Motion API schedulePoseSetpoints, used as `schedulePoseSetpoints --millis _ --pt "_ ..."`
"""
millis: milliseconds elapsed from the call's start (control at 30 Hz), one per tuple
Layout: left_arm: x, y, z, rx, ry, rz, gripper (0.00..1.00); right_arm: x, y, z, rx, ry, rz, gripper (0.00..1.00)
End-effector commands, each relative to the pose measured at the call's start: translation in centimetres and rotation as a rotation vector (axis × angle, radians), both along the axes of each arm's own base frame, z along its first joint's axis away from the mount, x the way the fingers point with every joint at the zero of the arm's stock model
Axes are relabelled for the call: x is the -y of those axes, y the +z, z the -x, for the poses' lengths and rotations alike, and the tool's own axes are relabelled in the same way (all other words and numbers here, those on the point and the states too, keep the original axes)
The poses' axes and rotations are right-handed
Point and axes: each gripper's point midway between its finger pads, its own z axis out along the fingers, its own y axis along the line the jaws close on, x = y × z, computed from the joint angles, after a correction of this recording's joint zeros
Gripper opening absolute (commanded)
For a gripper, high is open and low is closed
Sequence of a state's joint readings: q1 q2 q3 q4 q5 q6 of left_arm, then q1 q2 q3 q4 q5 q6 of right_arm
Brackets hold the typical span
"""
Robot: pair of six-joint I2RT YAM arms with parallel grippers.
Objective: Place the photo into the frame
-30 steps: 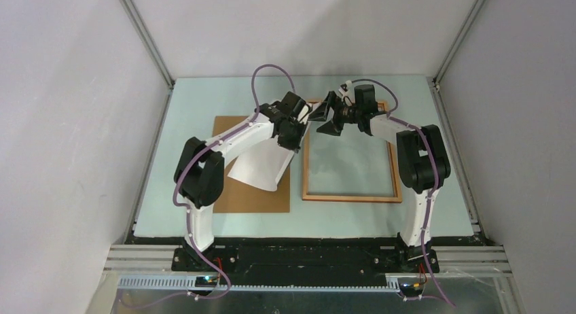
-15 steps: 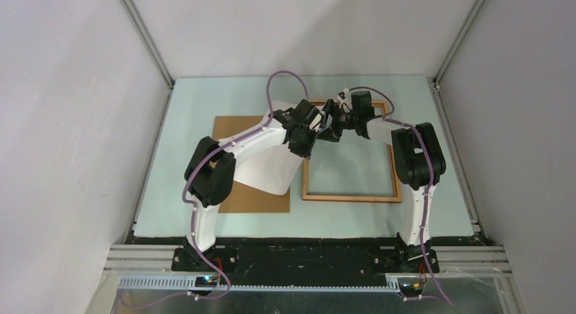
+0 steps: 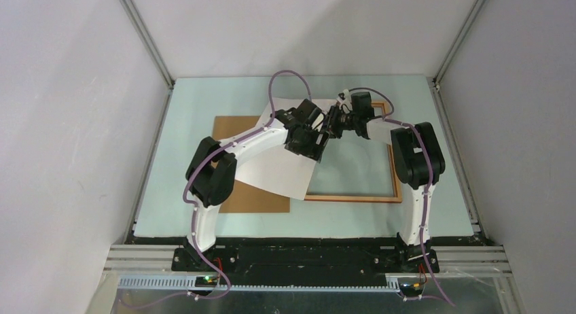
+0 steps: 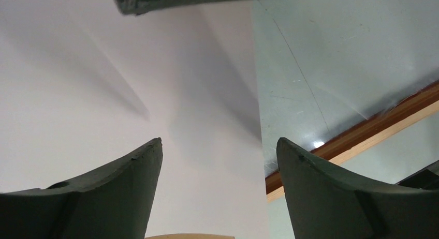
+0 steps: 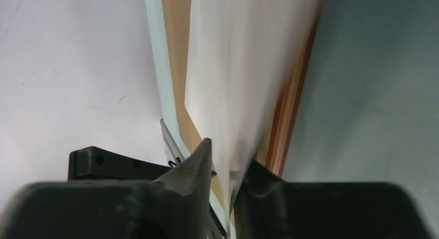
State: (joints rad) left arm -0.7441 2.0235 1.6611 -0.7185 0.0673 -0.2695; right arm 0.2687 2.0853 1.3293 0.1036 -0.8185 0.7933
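Observation:
The photo [image 3: 278, 171] shows its plain white back, slanting from the brown board across the left rail of the orange-brown frame [image 3: 353, 198]. My left gripper [image 3: 318, 147] hovers over its far right part, open. In the left wrist view the fingers [image 4: 129, 187] stand wide apart above the white sheet [image 4: 103, 94], and the frame's rail [image 4: 362, 140] shows at the right. My right gripper [image 3: 331, 124] meets it from the right. In the right wrist view its jaws stand narrow on both sides of the photo's edge [image 5: 243, 68], beside the frame rail [image 5: 290, 109].
A flat brown backing board [image 3: 255, 202] lies on the pale green table left of the frame, partly under the photo. Both arms arch inward and nearly touch above the frame's far left corner. Grey walls enclose the table.
My left gripper has opened and let go of the photo after carrying it right. My right gripper has moved in and narrowed onto the photo's edge. The photo now overlaps the frame's left rail.

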Motion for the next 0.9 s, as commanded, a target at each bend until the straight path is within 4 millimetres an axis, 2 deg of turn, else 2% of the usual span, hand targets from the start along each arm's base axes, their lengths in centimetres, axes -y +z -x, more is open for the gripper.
schedulePoseSetpoints --millis 0,33,100,233,367,533,567,600,633,667,700,733,867 --pt "1.0 4.9 -0.6 0.095 -0.03 0.088 0.87 1.2 0.9 -0.9 0.053 -0.01 -0.008 0.13" --pt "0.9 5.5 -0.5 0.109 -0.038 0.094 0.88 1.7 1.2 -1.0 0.061 -0.016 -0.004 0.05" --pt "0.7 6.6 -0.4 0.133 -0.053 0.105 0.88 2.7 1.6 -1.2 0.075 -0.022 0.005 0.0" --pt "-0.1 9.1 -0.1 0.197 -0.098 0.119 0.89 4.8 2.7 -1.1 0.109 -0.016 0.027 0.0" --pt "-1.6 11.7 -0.2 0.286 -0.127 0.107 0.89 7.7 3.4 -0.6 0.109 -0.014 0.048 0.0" --pt "-3.7 14.8 -0.9 0.4 -0.146 0.083 0.89 12.3 2.5 1.3 0.058 0.013 0.088 0.0" --pt "-3.9 15.0 -1.0 0.41 -0.141 0.081 0.89 13.5 2.4 1.3 0.058 0.005 0.102 0.0" --pt "-4.3 15.5 -1.1 0.429 -0.152 0.074 0.89 14.2 1.6 2.4 0.033 0.038 0.132 0.0" --pt "-4.5 15.6 -1.2 0.434 -0.153 0.071 0.89 15.4 1.7 2.2 0.038 0.035 0.148 0.0" --pt "-4.7 15.9 -1.3 0.442 -0.154 0.071 0.89 16.1 0.9 3.5 0.0 0.07 0.171 0.0" --pt "-4.8 16.0 -1.3 0.446 -0.154 0.07 0.89 17.3 1.0 3.4 0.0 0.062 0.179 0.0" --pt "-4.9 16.1 -1.4 0.45 -0.156 0.068 0.89 18.0 0.5 4.2 -0.026 0.084 0.189 0.0" --pt "-5.1 15.7 -1.7 0.447 -0.156 0.059 0.89 21.5 -0.2 4.7 -0.035 0.101 0.256 0.0"
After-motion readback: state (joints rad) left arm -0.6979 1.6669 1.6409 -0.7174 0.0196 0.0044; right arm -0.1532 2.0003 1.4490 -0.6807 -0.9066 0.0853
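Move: The photo, white back up, has its right-hand edge between the right fingers, its middle about 16 cm left of the right hand, 6 cm nearer the base and 5 cm lower. The frame's middle is some 10 cm to that hand's right, 8 cm back; the brown board's is about 32 cm left and 14 cm back. From the left hand, the photo's middle is about 11 cm left and level, the frame's 15 cm right. The photo's right-hand edge gets pinched as the right fingers finish closing, and it is then drawn nearly 20 cm to the right across the frame, speeding up and staying about level, the fingers dipping some 10 degrees. The already open left hand rises about 15 cm clear of the photo, easing slightly left and tilting its fingers forward. ##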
